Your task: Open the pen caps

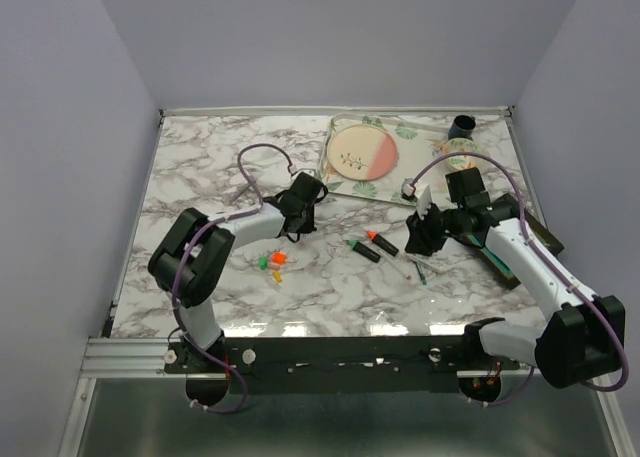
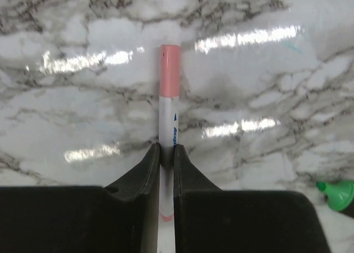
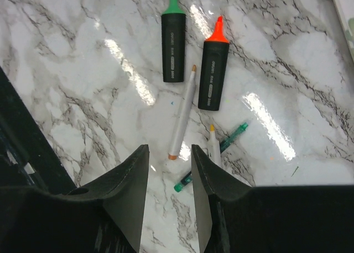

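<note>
A thin white pen (image 2: pixel 167 125) with a pink pen cap (image 2: pixel 170 70) lies on the marble, and my left gripper (image 2: pixel 166 148) is shut on its barrel, the cap sticking out ahead of the fingers. In the top view that left gripper (image 1: pixel 292 232) is left of centre. My right gripper (image 3: pixel 169 149) (image 1: pixel 418 239) hangs open above the table with nothing between its fingers. Ahead of it lie two uncapped black highlighters, one green-tipped (image 3: pixel 173 48) and one orange-tipped (image 3: pixel 214 76), plus thin white pens (image 3: pixel 182 114) and a green pen (image 3: pixel 213 156).
Loose green, orange and yellow caps (image 1: pixel 272 265) lie near the left gripper; the green highlighter's tip shows at the left wrist view's edge. At the back stand a patterned tray (image 1: pixel 400 135) with a pink plate (image 1: pixel 362 152) and a black cup (image 1: pixel 462 127).
</note>
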`<state>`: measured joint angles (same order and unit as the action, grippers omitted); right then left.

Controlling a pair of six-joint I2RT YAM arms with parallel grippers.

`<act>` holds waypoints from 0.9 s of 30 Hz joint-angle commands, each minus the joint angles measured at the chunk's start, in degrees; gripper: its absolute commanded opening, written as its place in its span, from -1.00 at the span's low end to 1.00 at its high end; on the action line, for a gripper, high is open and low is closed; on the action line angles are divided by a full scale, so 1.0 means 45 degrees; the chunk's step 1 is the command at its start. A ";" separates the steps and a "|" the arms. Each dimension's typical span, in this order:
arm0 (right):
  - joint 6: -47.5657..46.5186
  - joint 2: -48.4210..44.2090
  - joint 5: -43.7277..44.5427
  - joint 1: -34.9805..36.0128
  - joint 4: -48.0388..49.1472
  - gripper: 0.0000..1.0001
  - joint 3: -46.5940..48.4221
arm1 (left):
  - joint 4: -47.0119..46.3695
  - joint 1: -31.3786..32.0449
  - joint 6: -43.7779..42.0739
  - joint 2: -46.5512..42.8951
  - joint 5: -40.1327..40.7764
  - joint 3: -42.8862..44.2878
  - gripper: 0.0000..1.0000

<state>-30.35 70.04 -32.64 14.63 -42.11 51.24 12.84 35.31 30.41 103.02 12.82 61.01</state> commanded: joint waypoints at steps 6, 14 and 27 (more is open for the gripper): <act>-0.0093 -0.1619 -0.4010 0.0068 0.0294 -0.08 -0.0274 | -0.7788 0.1351 0.4058 -0.4455 -0.3707 -0.5350 -1.00; 0.1643 -0.1542 -0.5948 0.0069 0.1502 0.39 -0.0606 | -1.3022 0.3675 0.6520 -0.4107 -0.2482 -0.5415 -1.00; 0.5181 -0.1345 -0.3062 0.0068 0.3360 0.55 -0.0684 | -1.4221 0.5610 0.7343 -0.2504 0.0275 -0.3481 -1.00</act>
<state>-14.13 64.99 -52.86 14.66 -32.10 48.97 -47.77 59.33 62.52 90.80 8.12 43.66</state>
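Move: Some 24 cm to the right of the left hand, 11 cm nearer the base and about 9 cm higher is the right gripper, to which the already held pink-capped pen is taken. The green-tipped highlighter lies 12 cm right and 6 cm back of the left hand, the orange-tipped one 16 cm right and 5 cm back, both near its height. From the right hand, the pink-capped pen is about 24 cm left, 12 cm ahead and 9 cm lower. Swinging right and up by about 20 cm each, and some 11 cm back, the left hand keeps its grip on the pink-capped pen and rolls some 65 degrees until its fingers point right at the other gripper. Meanwhile the right hand rises and goes left about 5 cm each, towards the pen, tips its fingers further leftward and opens them wide. ##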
